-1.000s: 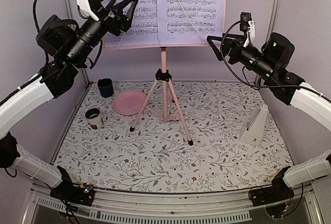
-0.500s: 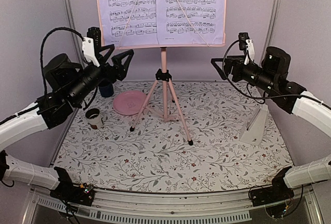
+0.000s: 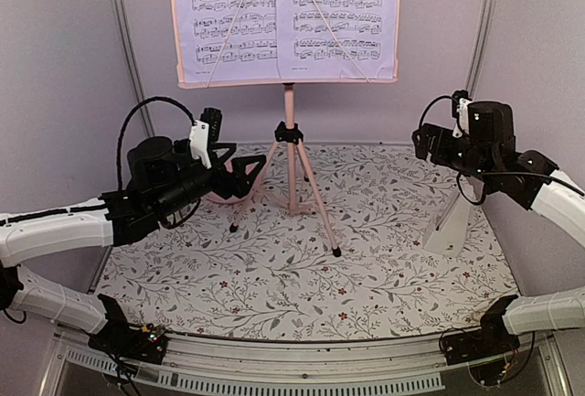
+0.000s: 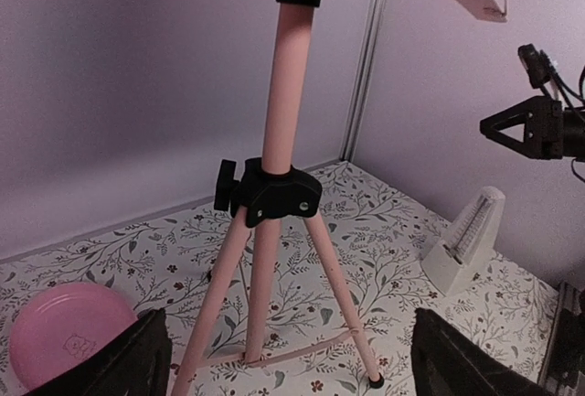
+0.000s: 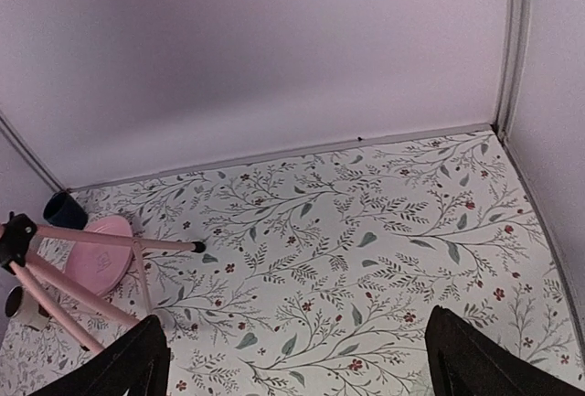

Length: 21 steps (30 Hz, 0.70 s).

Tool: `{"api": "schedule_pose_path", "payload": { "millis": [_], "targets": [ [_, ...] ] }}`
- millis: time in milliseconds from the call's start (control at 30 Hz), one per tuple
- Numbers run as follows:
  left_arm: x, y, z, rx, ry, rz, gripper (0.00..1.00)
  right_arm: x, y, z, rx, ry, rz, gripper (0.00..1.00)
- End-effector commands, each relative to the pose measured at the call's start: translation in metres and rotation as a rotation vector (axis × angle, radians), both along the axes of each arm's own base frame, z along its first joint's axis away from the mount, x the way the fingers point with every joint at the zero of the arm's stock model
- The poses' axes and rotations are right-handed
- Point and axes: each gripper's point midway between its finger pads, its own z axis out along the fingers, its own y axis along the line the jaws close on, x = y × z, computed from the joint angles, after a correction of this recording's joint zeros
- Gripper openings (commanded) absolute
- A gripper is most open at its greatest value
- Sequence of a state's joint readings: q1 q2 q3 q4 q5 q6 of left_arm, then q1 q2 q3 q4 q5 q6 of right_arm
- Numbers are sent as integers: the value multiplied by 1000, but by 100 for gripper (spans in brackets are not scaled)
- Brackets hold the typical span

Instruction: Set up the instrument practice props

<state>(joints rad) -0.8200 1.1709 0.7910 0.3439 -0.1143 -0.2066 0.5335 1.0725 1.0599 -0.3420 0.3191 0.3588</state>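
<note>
The pink music stand [image 3: 291,154] rises on its tripod at the back middle of the floral table. Two lavender-white sheet music pages [image 3: 288,16] rest on its desk, each under a thin arm. The white pyramid metronome [image 3: 452,222] stands upright at the right. My left gripper [image 3: 242,175] hovers left of the tripod, open and empty. In the left wrist view it [image 4: 292,369] faces the stand's pole [image 4: 283,85], legs and the metronome [image 4: 466,240]. My right gripper [image 3: 426,146] hangs above the metronome, open and empty. It [image 5: 297,369] looks down at the cloth and the tripod legs [image 5: 82,263].
A round pink plate [image 4: 64,332] lies left of the tripod, mostly behind my left arm from above. A dark cup [image 5: 64,208] stands by the back left corner, a second small cup [image 5: 23,305] nearer. Lavender walls and metal posts [image 3: 123,39] close in the table.
My left arm has come down from the left edge of the sheet music to well above the table, its jaws staying open. My right arm has lowered and drawn back to the right.
</note>
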Motion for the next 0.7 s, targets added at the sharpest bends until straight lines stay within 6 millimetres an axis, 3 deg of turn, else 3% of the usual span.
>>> {"api": "schedule_pose_path", "payload": {
  "millis": [0,200,433,667],
  "targets": [
    [-5,-10,7,-59,-20,-55,91,-10,-53,-18,-35,60,-279,99],
    [3,-14,-12,-24,10,-39,91,-7,-72,-55,-96,208,-443,99],
    [9,-12,-21,-31,35,-19,91,-16,-119,-90,-85,339,-699,99],
    [14,-13,-25,-32,51,-26,91,-15,-120,-115,-92,391,-737,99]
  ]
}}
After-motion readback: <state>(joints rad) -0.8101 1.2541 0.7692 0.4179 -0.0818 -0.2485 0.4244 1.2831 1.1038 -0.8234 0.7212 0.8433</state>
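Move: The white metronome stands low and to the right of the right hand: about 11 cm right, some 4 cm nearer the base, its middle roughly 24 cm below. The tripod of the music stand is about 31 cm left of that hand and 1 cm farther out, its middle 17 cm lower; the tripod's nearest foot is 20 cm left, 12 cm back and 31 cm down. From the left hand the metronome lies about 50 cm right, level ahead, 23 cm lower. Towards the white metronome, the right hand swings right about 11 cm and sinks about as far, mostly sideways at first, then down as well. On the way its wrist turns clockwise some 40 degrees and tips the open fingers further downward, ending just above the metronome's top. The left hand, fingers still open, sinks a couple of centimetres beside the tripod. ##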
